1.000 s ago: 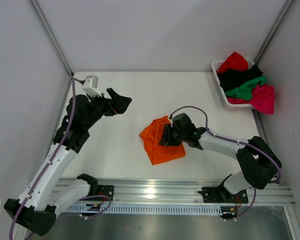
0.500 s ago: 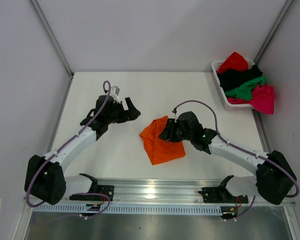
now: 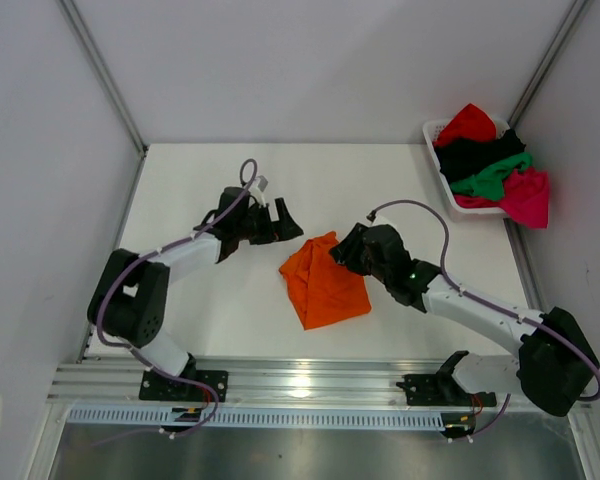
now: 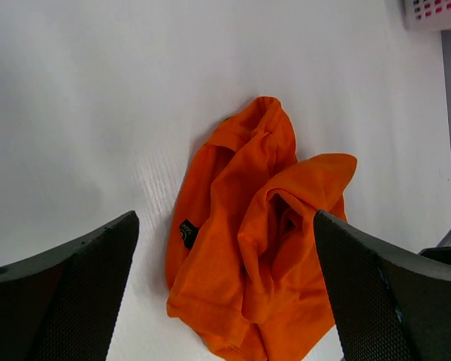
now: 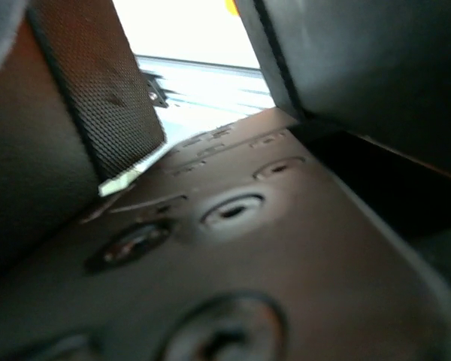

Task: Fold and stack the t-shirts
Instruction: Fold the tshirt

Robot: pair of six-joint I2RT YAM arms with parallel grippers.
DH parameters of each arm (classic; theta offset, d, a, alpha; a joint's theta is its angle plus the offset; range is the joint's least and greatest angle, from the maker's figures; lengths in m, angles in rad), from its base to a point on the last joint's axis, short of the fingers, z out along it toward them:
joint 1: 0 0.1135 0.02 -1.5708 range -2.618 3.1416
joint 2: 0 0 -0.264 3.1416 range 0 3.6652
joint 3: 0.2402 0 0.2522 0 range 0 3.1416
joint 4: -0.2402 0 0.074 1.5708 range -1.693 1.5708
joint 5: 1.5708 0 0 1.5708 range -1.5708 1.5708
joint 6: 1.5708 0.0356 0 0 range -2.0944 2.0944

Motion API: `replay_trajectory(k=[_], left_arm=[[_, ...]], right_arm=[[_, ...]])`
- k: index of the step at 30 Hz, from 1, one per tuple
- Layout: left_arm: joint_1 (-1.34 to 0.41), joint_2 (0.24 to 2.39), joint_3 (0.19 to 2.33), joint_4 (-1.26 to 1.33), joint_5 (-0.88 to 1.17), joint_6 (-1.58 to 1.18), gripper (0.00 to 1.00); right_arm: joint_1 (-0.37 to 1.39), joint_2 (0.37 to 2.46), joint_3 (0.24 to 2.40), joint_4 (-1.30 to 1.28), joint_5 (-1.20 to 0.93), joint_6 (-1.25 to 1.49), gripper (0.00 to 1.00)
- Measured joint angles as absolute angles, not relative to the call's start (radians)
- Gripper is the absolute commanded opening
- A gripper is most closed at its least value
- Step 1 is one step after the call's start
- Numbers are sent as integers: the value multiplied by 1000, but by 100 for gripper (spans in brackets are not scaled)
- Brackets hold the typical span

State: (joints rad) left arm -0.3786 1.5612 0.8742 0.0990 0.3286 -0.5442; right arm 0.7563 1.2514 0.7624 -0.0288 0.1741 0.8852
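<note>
A bright orange t-shirt lies crumpled on the white table, middle front. My left gripper hovers just left of its top corner, jaws wide open; in the left wrist view the orange shirt lies below, between the open fingers of this gripper, untouched. At the shirt's upper right edge my right gripper has its jaws apart. The right wrist view is blurred, with bright table showing between the gripper's fingers and nothing held. Red, black, green and magenta-pink t-shirts are heaped in the basket.
The white slatted basket stands at the back right corner against the wall. A metal rail with both arm bases runs along the near edge. Grey walls close in the table on the left, back and right.
My left arm swung down from the back left and reached toward the orange shirt. My right gripper rose and moved slightly back, jaws about as open as before. The shirt barely shifted.
</note>
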Motion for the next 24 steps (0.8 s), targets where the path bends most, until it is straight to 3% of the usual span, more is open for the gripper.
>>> replay_trajectory(k=[20,24], left_arm=[[-476,1784,981,167,478,-540,97],[-500,1808,1002,173,483,-541,91]], right_arm=[[759,1291,733,-48,247,968,44],[760,1299,733,-48,247,968,45]])
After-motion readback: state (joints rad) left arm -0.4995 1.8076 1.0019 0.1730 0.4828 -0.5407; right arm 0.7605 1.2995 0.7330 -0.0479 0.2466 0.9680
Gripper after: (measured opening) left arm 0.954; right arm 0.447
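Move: The crumpled far end of the orange t-shirt lies about 9 cm to the left hand's right, 7 cm back towards the base and roughly 9 cm below its empty, open fingers. The shirt's flat folded part is nearer the base, some 16 cm back and 12 cm to the right of that hand. From the right hand, the crumpled end is about 8 cm to the left, level fore and aft, some 13 cm below; the folded part is about 10 cm back and 5 cm left. Over the t-shirt's crumpled far end the left hand sweeps in to its right by about 8 cm, sinking some 3 cm as it goes and turning about 15 degrees clockwise, with the fingers staying wide open. Beside it the right hand first shifts a centimetre or so to its right, then lowers about 3 cm towards the shirt, still half open and empty. ##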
